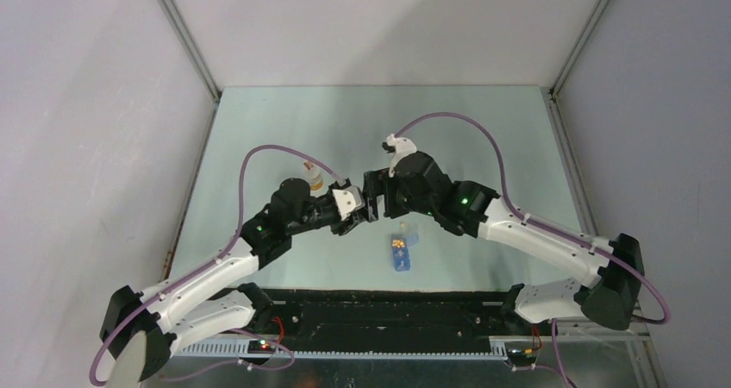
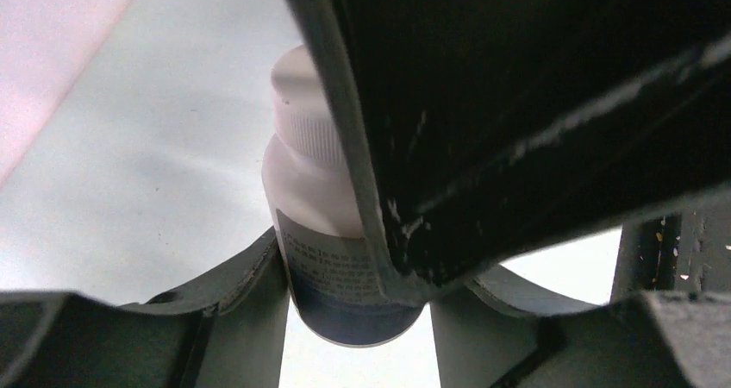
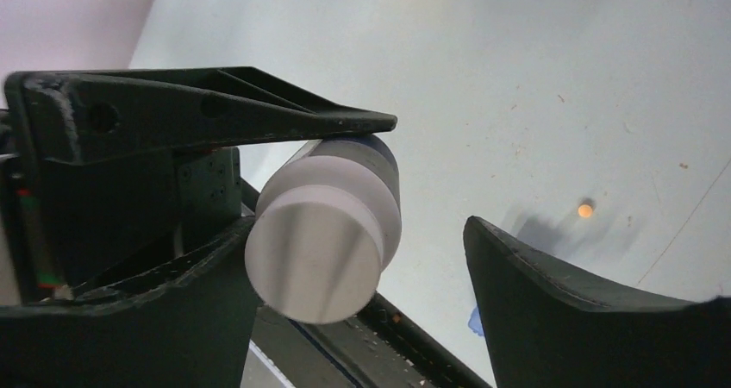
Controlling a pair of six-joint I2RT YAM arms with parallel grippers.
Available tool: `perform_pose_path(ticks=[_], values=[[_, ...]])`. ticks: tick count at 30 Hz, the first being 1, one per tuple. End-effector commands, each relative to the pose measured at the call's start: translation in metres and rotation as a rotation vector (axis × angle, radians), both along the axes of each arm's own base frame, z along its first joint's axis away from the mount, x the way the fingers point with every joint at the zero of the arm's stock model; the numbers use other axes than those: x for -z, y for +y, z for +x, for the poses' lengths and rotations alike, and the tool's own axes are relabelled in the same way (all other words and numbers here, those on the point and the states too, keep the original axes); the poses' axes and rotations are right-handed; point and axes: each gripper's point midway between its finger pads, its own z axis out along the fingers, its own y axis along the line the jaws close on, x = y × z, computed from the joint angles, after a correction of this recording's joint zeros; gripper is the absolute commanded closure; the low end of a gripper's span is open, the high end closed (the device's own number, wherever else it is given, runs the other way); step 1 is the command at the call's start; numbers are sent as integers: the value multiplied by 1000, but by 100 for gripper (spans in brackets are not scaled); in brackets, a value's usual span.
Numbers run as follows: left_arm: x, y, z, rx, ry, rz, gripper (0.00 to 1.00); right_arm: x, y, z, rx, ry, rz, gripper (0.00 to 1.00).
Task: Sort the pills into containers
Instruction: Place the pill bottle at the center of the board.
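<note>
My left gripper [image 1: 355, 214] [image 2: 360, 312] is shut on a white-capped bottle [image 2: 315, 207] and holds it level above the table. My right gripper [image 1: 372, 197] [image 3: 358, 250] faces it, open, its fingers on either side of the white cap [image 3: 315, 254]. The cap lies close to one finger, and the other finger [image 3: 552, 310] stands well clear of it. The blue pill box [image 1: 402, 254] with the containers lies near the front edge, with orange pills [image 1: 399, 245] in one compartment. One loose pill [image 3: 585, 209] lies on the table.
A small amber bottle [image 1: 315, 179] stands behind the left arm. The black rail [image 1: 379, 315] of the arm bases runs along the near edge. Grey walls close in the table on the left, right and back.
</note>
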Motion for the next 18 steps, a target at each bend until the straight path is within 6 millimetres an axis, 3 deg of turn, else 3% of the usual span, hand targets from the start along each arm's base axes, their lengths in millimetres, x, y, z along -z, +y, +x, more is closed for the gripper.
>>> perform_pose_path(ticks=[1,2,5,9,10,11,13,18], values=[[-18,-2,2,-11,-44,-62,88,-12,18,2,-40,-24,40,23],[-20,-2,1,-9,-50,-68,83,-13,21,4,-41,-30,49,27],[-23,0,-1,-13,-62,-94,71,-17,27,10,-18,-46,80,55],[-30,5,2,-52,-84,-131,49,-22,29,23,33,-102,118,71],[-30,8,4,-76,-86,-134,24,-22,28,27,54,-115,116,73],[-30,11,8,-108,-90,-134,6,-21,27,30,64,-123,108,73],[-29,20,15,-182,-93,-139,1,-16,20,39,106,-135,78,75],[-41,55,35,-441,-94,-246,1,7,-4,72,214,-119,-3,75]])
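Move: Just beside the right hand's open fingers, the white pill bottle still sits pinched in the left fingers, its middle about 2 cm above the left hand point. From the right hand it lies about 3 cm to the left, 2 cm lower and roughly level fore and aft. The orange bottle stands on the board some 13 cm ahead and 13 cm left of the left hand; the blue pill box is about 7 cm to that hand's right and 6 cm back, both far below. Sliding left about 2 cm and dipping 1 cm, the right hand closes its fingers around the white bottle while the left still grips it. The left hand then opens wide and backs off leftward some 3 cm, a little up and forward, turning about 10 degrees counter-clockwise; the right keeps its hold and carries the bottle forward nearly 4 cm. ##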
